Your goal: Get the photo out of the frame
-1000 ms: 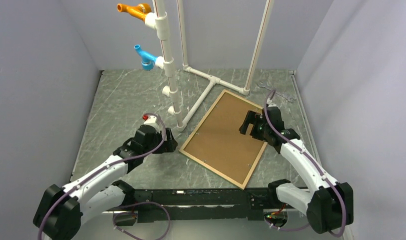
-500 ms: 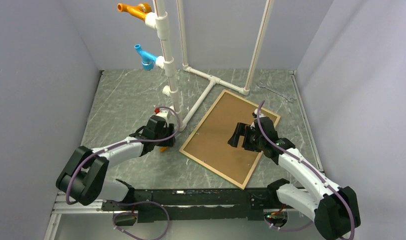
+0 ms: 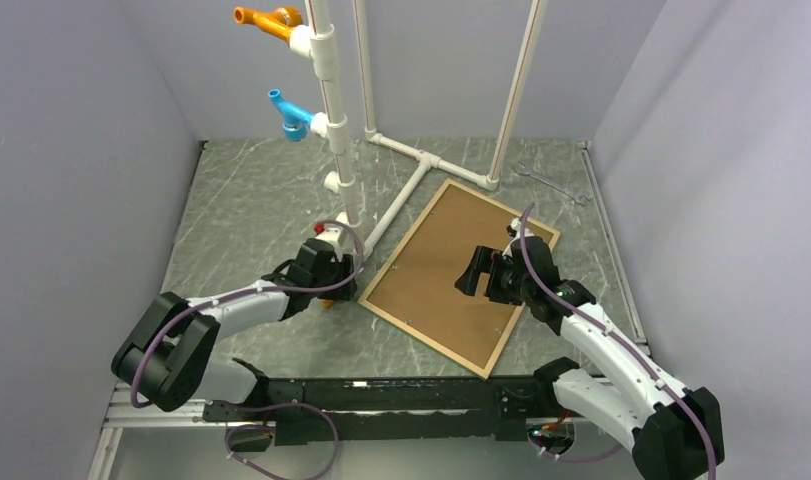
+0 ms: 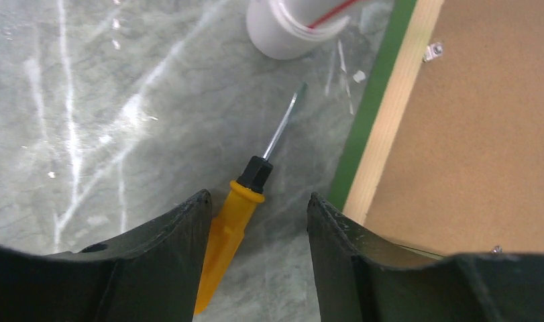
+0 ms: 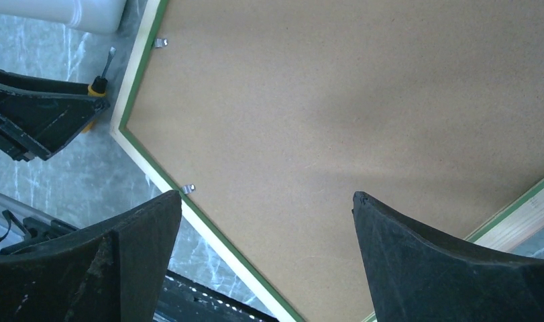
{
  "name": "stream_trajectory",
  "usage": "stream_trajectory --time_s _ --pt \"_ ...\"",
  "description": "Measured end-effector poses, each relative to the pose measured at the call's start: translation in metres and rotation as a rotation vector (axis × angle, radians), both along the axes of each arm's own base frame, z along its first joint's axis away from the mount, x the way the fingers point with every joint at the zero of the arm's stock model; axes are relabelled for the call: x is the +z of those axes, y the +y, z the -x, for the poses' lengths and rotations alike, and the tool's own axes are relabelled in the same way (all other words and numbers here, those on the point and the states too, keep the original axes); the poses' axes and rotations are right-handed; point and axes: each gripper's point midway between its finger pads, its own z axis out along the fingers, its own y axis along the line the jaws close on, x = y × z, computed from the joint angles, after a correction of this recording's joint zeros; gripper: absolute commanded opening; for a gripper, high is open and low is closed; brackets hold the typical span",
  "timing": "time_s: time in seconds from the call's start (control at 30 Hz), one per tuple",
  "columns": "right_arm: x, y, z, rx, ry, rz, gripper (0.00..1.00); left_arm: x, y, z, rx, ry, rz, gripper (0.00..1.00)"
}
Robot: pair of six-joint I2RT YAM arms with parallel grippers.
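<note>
The frame lies face down on the table, with green-edged pale wood rails around a brown backing board. The photo is hidden under that board. Small metal clips hold the board at its edge. My left gripper is low at the frame's left edge, its jaws apart around a yellow-handled screwdriver lying on the table. The handle rests against the left finger, with a gap to the right finger. My right gripper hovers wide open over the backing board, nothing between its fingers.
A white pipe stand rises just behind the frame, and one foot stands close to the screwdriver's tip. Orange and blue fittings stick out from its post. A metal wrench lies at the back right.
My left arm has swung right and come down over the screwdriver beside the frame, and its jaws have narrowed. My right gripper has slid a little left and nearer over the board.
</note>
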Motion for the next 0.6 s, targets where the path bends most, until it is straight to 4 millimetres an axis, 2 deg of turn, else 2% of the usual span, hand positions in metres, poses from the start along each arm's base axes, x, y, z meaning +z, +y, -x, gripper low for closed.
stream_trajectory --time_s 0.17,0.37,0.6 --pt "-0.0010 0.0015 0.0018 0.003 0.008 -0.002 1.00 -0.0023 -0.0110 0.0102 -0.002 0.029 -0.041 0.51" --pt "-0.0038 0.0060 0.0048 0.013 0.026 -0.005 1.00 -0.0059 -0.0091 0.0066 0.053 0.040 -0.107 0.34" --pt "0.0027 0.0092 0.0066 0.016 0.006 -0.022 1.00 -0.0062 -0.0097 0.0078 0.060 0.042 -0.134 0.14"
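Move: Just left of the left hand, some 2 cm off and 1 cm back, lies the screwdriver's orange handle, about 1 cm below it and already between the open fingers. The frame's nearest corner is about 3 cm to this hand's right and 2 cm back; the near foot of the white pipe stand is some 6 cm ahead and 4 cm right. From the right hand, the handle is about 25 cm left, 1 cm back and 9 cm down. Closing on the screwdriver, the left hand eases about 1 cm to its right and 1 cm back, sinking slightly, and rolls some 8 degrees so its left side rises. The fingers go from a little over half open to nearly shut and pinch the orange handle just behind its collar, close beside the frame's corner. ##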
